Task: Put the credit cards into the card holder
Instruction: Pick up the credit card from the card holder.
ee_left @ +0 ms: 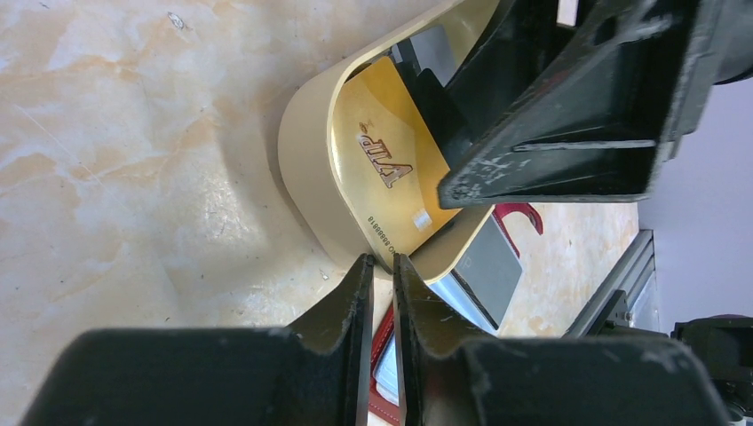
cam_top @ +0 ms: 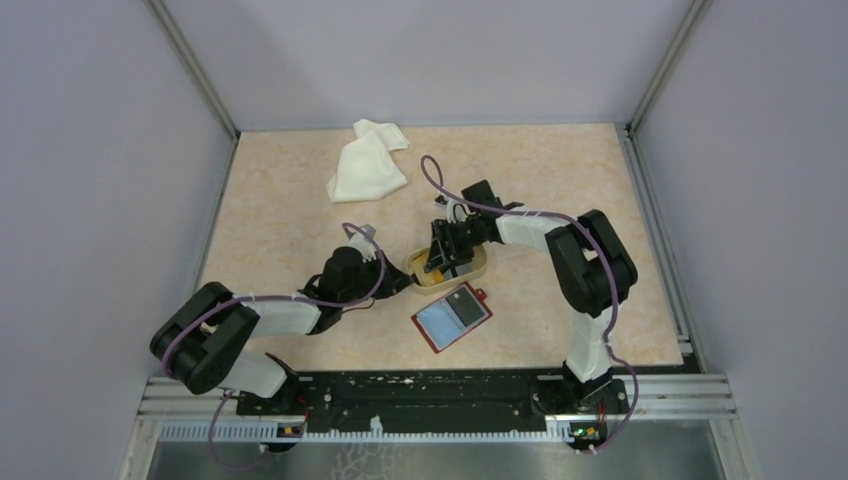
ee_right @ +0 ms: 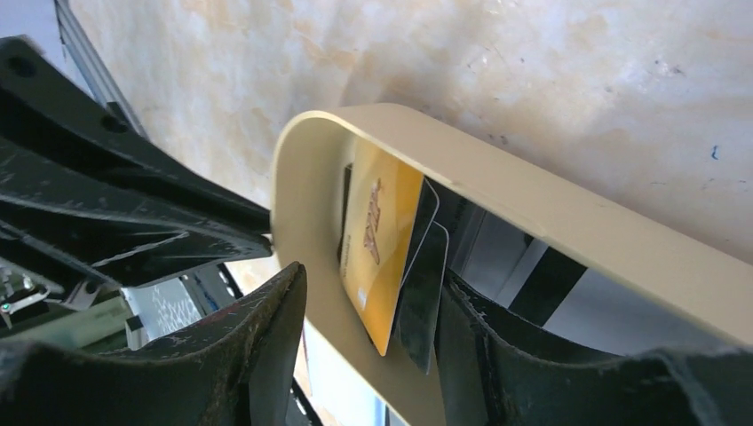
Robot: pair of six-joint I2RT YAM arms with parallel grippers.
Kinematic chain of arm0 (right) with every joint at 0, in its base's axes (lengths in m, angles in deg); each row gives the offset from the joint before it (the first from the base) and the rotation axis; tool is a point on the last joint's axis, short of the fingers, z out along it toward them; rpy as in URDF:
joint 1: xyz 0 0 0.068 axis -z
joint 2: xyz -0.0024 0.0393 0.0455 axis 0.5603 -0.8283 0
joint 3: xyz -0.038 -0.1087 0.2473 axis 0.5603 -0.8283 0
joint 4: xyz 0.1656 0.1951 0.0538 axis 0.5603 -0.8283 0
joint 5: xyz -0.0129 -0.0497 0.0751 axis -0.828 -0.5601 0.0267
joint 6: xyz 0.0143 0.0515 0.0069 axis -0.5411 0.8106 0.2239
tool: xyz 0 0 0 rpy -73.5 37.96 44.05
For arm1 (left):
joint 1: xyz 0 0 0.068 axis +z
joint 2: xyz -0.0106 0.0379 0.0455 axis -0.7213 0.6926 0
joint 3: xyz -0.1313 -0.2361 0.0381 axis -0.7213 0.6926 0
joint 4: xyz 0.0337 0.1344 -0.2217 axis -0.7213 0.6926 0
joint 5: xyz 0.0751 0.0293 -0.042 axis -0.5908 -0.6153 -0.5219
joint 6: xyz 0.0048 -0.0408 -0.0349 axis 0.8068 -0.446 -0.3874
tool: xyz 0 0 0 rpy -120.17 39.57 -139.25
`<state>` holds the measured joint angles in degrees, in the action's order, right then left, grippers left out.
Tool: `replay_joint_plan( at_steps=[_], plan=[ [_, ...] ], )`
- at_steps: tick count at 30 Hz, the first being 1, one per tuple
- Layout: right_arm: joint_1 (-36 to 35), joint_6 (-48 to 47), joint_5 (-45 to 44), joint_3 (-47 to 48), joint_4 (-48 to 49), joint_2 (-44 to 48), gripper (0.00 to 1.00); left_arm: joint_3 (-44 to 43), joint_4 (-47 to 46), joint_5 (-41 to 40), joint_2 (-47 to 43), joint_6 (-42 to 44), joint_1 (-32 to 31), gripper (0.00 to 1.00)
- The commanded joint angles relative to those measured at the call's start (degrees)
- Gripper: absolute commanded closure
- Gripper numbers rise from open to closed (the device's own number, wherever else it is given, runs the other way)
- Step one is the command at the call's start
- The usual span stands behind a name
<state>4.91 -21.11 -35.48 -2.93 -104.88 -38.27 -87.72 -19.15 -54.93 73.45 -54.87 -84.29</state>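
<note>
A tan oval dish (cam_top: 415, 272) holds the credit cards. A yellow-orange card (ee_left: 391, 169) stands on edge against the dish's inner wall, with a dark card (ee_right: 422, 302) leaning behind it. My left gripper (ee_left: 380, 259) is shut on the dish's near rim (ee_left: 306, 169). My right gripper (ee_right: 371, 273) is open, one finger over the dish's opening and the other inside behind the two cards. The red card holder (cam_top: 452, 317) lies open just in front of the dish, with a grey card (cam_top: 467, 307) in one pocket.
A crumpled white cloth (cam_top: 368, 160) lies at the back of the table. Grey walls with aluminium rails close in the left, right and far sides. The black base rail (cam_top: 430, 395) runs along the near edge.
</note>
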Motion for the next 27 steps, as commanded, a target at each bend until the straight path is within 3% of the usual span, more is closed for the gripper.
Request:
replay_joint_plan(
  at_steps=[1, 8, 11, 18, 27],
  plan=[
    [-1.0, -1.3, -0.7, 2.0, -0.4, -1.4, 0.49, -1.0, -3.1, 1.2, 0.4, -0.5, -0.1, 0.81],
    [-0.2, -2.1, 0.5, 2.3, -0.6, 0.5, 0.53, -0.8, -2.8, 0.9, -0.5, -0.3, -0.1, 0.81],
    [0.1, -1.9, 0.7, 2.1, -0.5, 0.5, 0.63, -0.9, -2.8, 1.1, -0.6, -0.2, -0.1, 0.81],
    [0.6, -2.8, -1.0, 2.7, -1.4, 0.9, 0.99, -0.9, -3.1, 1.4, -1.2, 0.1, -0.1, 0.77],
    [3.8, -9.2, 0.6, 2.2, -2.4, 5.6, 1.00, -1.6, -2.6, 0.5, -4.8, 2.7, -0.1, 0.54]
  ],
)
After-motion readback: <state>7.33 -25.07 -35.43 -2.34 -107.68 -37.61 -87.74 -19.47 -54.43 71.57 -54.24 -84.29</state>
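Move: The gold card stands on edge in the beige tray, already between the right hand's open fingers, its middle about 1 cm to the left of that hand and 1 cm below. The tray's middle is roughly 3 cm to its right and 2 cm down; the open card holder lies some 10 cm back, 4 cm right and 4 cm lower. For the left hand, nearly shut on the tray's near-left rim, the card is about 3 cm ahead, 3 cm right and 1 cm down. The right hand settles just under 1 cm deeper into the tray, stays there while its fingers shut fully and pinch the standing gold card, then draws the card off to the right by about 1.5 cm, with some forward and upward travel of about 1 cm each. The left hand keeps its pinch on the tray's near-left rim until the card is gripped, then spreads its fingers and comes free, rising about 1 cm. ##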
